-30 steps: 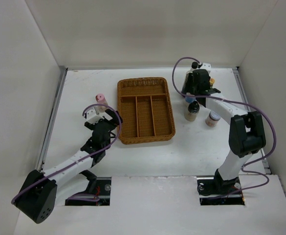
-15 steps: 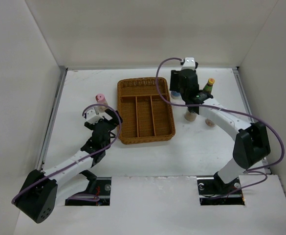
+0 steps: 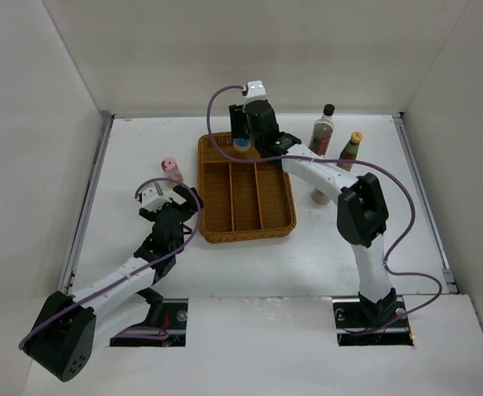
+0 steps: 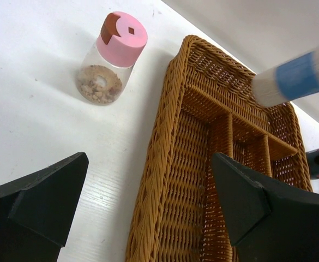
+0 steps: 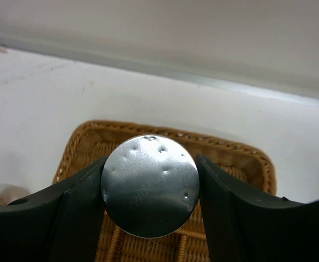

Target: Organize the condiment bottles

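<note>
My right gripper (image 5: 150,181) is shut on the grey-lidded, blue-labelled jar (image 5: 150,185) by its lid, holding it above the far end of the wicker tray (image 3: 249,235). The top view puts that jar (image 3: 242,145) over the tray's far cross compartment. The pink-lidded jar (image 4: 113,57) stands on the table left of the tray. My left gripper (image 4: 148,202) is open and empty, straddling the tray's left rim (image 4: 159,164) just nearer than that jar. A tall dark bottle (image 3: 322,130) and a yellow-capped bottle (image 3: 351,150) stand at the back right.
The tan base of another bottle (image 3: 318,196) shows under my right forearm, right of the tray. The tray has three long compartments and one cross compartment, all bare. White walls close the table at the back and sides.
My right arm has swung left from the bottles at the back right, carrying the grey-lidded jar to above the tray's far end. The left arm has stayed put.
</note>
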Controlling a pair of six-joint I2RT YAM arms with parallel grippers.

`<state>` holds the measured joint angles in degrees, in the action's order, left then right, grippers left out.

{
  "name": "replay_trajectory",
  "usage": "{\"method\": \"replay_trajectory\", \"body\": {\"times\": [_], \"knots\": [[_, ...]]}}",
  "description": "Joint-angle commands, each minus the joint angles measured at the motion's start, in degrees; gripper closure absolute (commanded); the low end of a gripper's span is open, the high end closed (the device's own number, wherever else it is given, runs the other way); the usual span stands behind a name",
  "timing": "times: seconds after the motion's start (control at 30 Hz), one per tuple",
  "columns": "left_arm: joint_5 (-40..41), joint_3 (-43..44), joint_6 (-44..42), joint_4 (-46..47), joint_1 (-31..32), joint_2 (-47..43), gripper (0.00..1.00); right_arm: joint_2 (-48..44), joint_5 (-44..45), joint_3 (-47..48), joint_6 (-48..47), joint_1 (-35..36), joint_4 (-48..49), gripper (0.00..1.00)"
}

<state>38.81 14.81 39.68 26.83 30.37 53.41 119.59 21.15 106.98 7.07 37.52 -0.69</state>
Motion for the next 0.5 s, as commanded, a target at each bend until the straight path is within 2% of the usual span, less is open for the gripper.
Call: {"method": "replay_trajectory", "body": {"times": [0.0,0.13,0.2,0.33,0.47], "knots": [[0.1,-0.5,0.3,2.5,-0.5,-0.4,0.00,1.7,-1.6,5.2,0.0,0.2,1.4,0.46],[0.0,-0.2,0.5,2.8,-0.4,0.2,0.00,5.4,-2.8,5.7,1.4,0.8,1.0,0.44],[0.0,-0.3,0.5,2.8,-0.4,0.4,0.00,6.9,-2.7,5.6,2.0,1.0,0.7,0.40],[0.0,-0.4,0.5,2.8,-0.5,-0.2,0.00,6.3,-2.4,4.3,2.9,1.4,1.4,0.16],[0.0,-0.4,0.5,2.8,-0.6,-0.2,0.00,2.2,-2.3,3.5,2.6,1.4,1.4,0.04]]}}
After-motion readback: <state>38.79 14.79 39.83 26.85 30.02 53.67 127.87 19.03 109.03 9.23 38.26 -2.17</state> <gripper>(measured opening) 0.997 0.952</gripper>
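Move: The blue-labelled bottle already hangs in the right hand, and the basket's far compartment is below it: its middle lies some 17 cm down, about 2 cm ahead and 3 cm to the left. From that hand, the red bottle stands level but about 24 cm to the right, the yellow-capped bottle 34 cm right and 4 cm back, and the pink-capped jar 26 cm left and 9 cm back. From the left hand the compartment lies about 21 cm ahead and 24 cm right. The blue-labelled bottle, still pinched near its silver cap, is lowered quickly by the right hand about 8 cm into the basket's far compartment, drifting some 2 cm left as the fingers tip slightly further down. Then, with the hand holding almost still, the fingers open nearly all the way and let go of the bottle. ##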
